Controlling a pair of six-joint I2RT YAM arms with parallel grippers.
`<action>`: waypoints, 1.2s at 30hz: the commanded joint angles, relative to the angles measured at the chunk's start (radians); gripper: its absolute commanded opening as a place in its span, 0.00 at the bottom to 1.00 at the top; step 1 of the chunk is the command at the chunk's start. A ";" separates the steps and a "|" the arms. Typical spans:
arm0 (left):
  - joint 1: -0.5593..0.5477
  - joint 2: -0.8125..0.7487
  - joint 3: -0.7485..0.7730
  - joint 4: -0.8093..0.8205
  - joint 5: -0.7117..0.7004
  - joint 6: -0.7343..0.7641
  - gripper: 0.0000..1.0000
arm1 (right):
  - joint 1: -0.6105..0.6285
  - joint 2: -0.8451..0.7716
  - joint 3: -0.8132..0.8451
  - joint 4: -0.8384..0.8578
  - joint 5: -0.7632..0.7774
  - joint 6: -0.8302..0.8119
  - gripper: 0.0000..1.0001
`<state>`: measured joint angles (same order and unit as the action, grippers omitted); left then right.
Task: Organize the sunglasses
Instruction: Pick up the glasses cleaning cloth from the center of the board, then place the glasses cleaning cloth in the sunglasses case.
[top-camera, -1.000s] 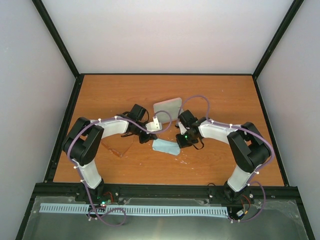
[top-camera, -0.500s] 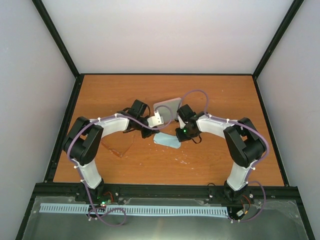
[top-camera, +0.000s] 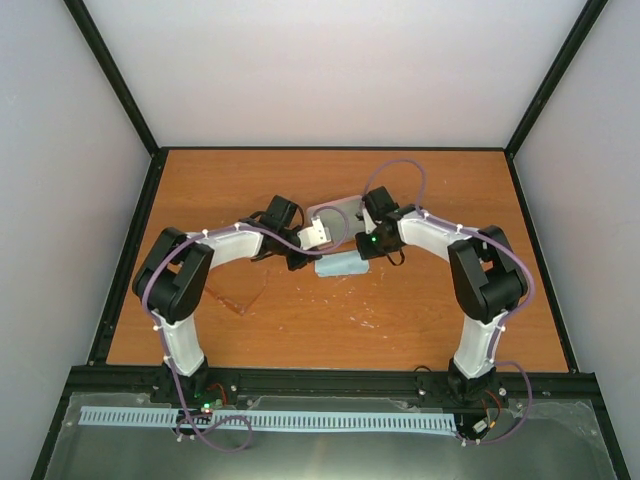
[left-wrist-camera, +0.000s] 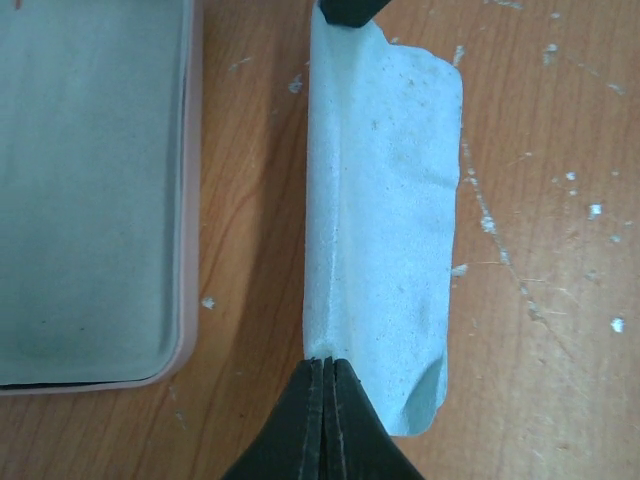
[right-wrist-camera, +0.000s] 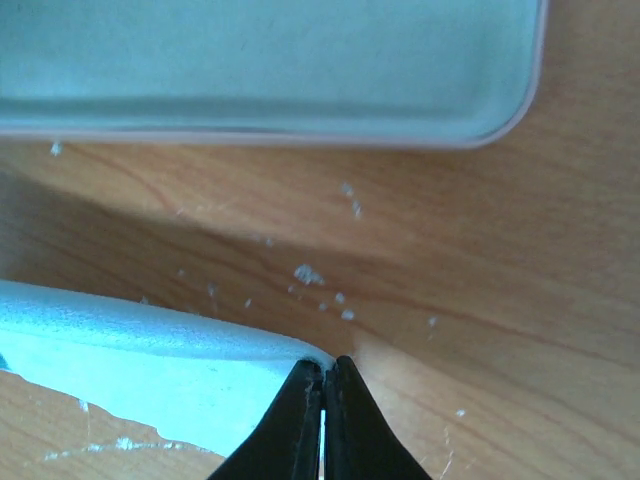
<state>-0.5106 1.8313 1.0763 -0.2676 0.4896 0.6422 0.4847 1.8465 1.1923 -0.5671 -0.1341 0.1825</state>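
The sunglasses (top-camera: 238, 296), see-through amber, lie on the table to the left, below my left forearm. A light blue cloth (top-camera: 340, 266) is stretched between both grippers just in front of the open pink case (top-camera: 340, 212). My left gripper (left-wrist-camera: 328, 362) is shut on one end of the cloth's (left-wrist-camera: 385, 220) folded edge. At the opposite end my right gripper (right-wrist-camera: 323, 368) is shut on the cloth (right-wrist-camera: 150, 360). The case's pale blue inside (left-wrist-camera: 95, 190) shows beside the cloth, and again in the right wrist view (right-wrist-camera: 270, 60).
The wooden table (top-camera: 420, 320) has white specks and scratches around the cloth. Black frame posts and white walls close in the back and sides. Both arm bases stand at the near edge.
Both grippers have carried the cloth away from the near edge toward the case. The cloth now lies stretched straighter between them. The sunglasses have not moved.
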 joint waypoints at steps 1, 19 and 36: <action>0.013 0.023 0.043 0.070 -0.054 -0.026 0.01 | -0.013 0.040 0.058 -0.027 0.006 -0.036 0.03; 0.063 0.069 0.130 0.135 -0.039 -0.046 0.01 | -0.050 0.159 0.305 -0.124 0.023 -0.098 0.03; 0.072 0.104 0.165 0.157 -0.031 -0.059 0.01 | -0.078 0.235 0.420 -0.154 0.018 -0.126 0.03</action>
<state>-0.4480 1.9182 1.1900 -0.1318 0.4404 0.6060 0.4145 2.0605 1.5730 -0.7101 -0.1226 0.0727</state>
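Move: Both grippers already hold the far edge of the cleaning cloth between them. The near tray of the open glasses case lies about 8 cm ahead of the left hand, 5 cm to its right and some 3 cm below; from the right hand it is 7 cm ahead, 5 cm to the left and 3 cm lower. The case's raised lid stands 7 cm beyond the tray. A faint reddish outline marks the board 17 cm left of the left hand and 7 cm nearer. Keeping their shut fingers pinched on the cloth's two far corners, both hands travel forward together some 7 to 8 cm, from just short of the glasses case to over its near tray, with the spacing between them hardly changed. They run nearly level at first, climb about 2 cm as they cross the tray's near rim and ease off beyond it, the left wrist tipping its fingertips forward by just under 10 degrees and turning slightly counter-clockwise. ##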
